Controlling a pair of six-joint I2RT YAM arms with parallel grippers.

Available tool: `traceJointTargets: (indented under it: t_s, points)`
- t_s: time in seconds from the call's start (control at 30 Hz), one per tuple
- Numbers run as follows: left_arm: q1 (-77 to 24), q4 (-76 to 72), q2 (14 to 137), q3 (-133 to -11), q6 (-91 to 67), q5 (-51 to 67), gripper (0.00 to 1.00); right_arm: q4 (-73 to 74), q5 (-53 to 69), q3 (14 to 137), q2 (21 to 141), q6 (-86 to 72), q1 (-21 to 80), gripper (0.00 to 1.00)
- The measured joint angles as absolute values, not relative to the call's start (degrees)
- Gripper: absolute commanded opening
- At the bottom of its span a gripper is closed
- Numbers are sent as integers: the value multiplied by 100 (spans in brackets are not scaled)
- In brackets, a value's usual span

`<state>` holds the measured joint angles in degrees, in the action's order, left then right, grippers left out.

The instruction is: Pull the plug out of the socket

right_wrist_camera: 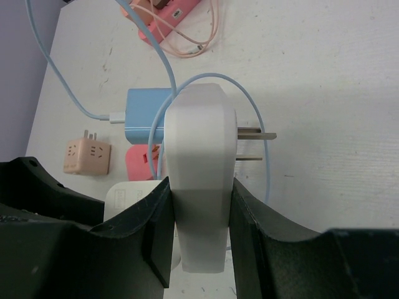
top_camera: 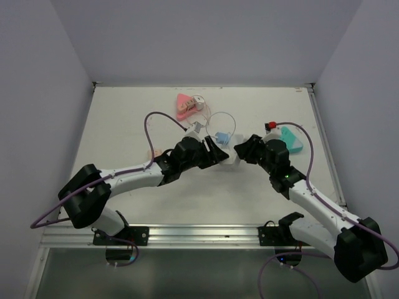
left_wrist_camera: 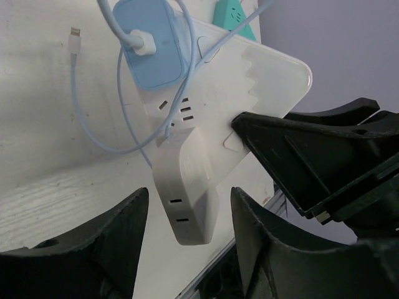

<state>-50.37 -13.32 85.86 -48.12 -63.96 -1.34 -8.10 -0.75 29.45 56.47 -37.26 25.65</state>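
My right gripper (right_wrist_camera: 199,187) is shut on a white socket block (right_wrist_camera: 199,156), which it holds edge-on above the table, its metal prongs (right_wrist_camera: 255,134) pointing right. A blue plug (left_wrist_camera: 153,43) with a pale blue cable sits in the socket's face (left_wrist_camera: 268,75). Lower on that face a white plug (left_wrist_camera: 190,187) sticks out. My left gripper (left_wrist_camera: 189,192) is open around this white plug, with a gap on each side. In the top view both grippers (top_camera: 215,152) (top_camera: 240,152) meet at the socket (top_camera: 232,156) mid-table.
A pink socket (top_camera: 184,106) with a cable lies at the back, a teal one (top_camera: 292,140) at the right. A peach adapter (right_wrist_camera: 87,156) and a red one (right_wrist_camera: 140,163) lie on the table below the socket. The cable's loose end (left_wrist_camera: 75,34) rests on the table.
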Motion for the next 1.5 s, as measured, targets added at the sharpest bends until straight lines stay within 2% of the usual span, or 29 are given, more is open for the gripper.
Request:
traceJointTargets:
  t_s: [0.13,0.17,0.23,0.27,0.37,0.77,1.2,1.37,1.5]
  points:
    - [-5083,-1516,8694,-4812,-6558,-213,40,-893,-117,2797,5647,-3706,2622,0]
    - [-5087,-1557,8715,-4814,-6584,-224,30,-902,-145,2746,5647,-3701,2626,0]
    - [-5105,-1581,8733,-4812,-6676,-257,20,-908,-196,2663,5649,-3701,2637,0]
    - [-5116,-1570,8733,-4801,-6726,-296,11,-932,-222,2644,5649,-3691,2646,0]
    - [-5113,-1678,8733,-4711,-6904,-401,1,-1004,-322,2628,5647,-3653,2674,0]
    - [-5142,-1979,8685,-4484,-7142,-480,0,-985,-532,2574,5494,-3568,2751,0]
    - [-5175,-2095,7953,-3918,-7030,-696,0,-943,-637,2591,5280,-3599,2980,0]
    - [-4910,-1846,7269,-3514,-6785,-851,0,-443,-1723,2606,5310,-3232,2665,0]
    - [-4670,-1706,6842,-3326,-6678,-956,0,-250,-2069,2604,5321,-3096,2635,0]
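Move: Level with the left hand and between its open fingers stands the white plug, about 1 cm ahead and 1 cm to the right. The white socket it sits in has its middle some 4 cm ahead and 5 cm right, with the blue plug about 7 cm straight ahead. From the right hand, already gripping the socket, the white plug is around 6 cm left and 1 cm back, the socket's middle 2 cm ahead and 2 cm left. Closing on the white plug almost where it is, the left hand pinches it and then hauls it leftwards off the socket, slowly at first, then fast, about 8 cm with a slight rise. The right hand keeps its grip, sinks about 2 cm, is drawn roughly 1 cm left and up as the pull builds, then swings about 7 cm right and down, turning some 15 degrees clockwise with its left side dipping. ##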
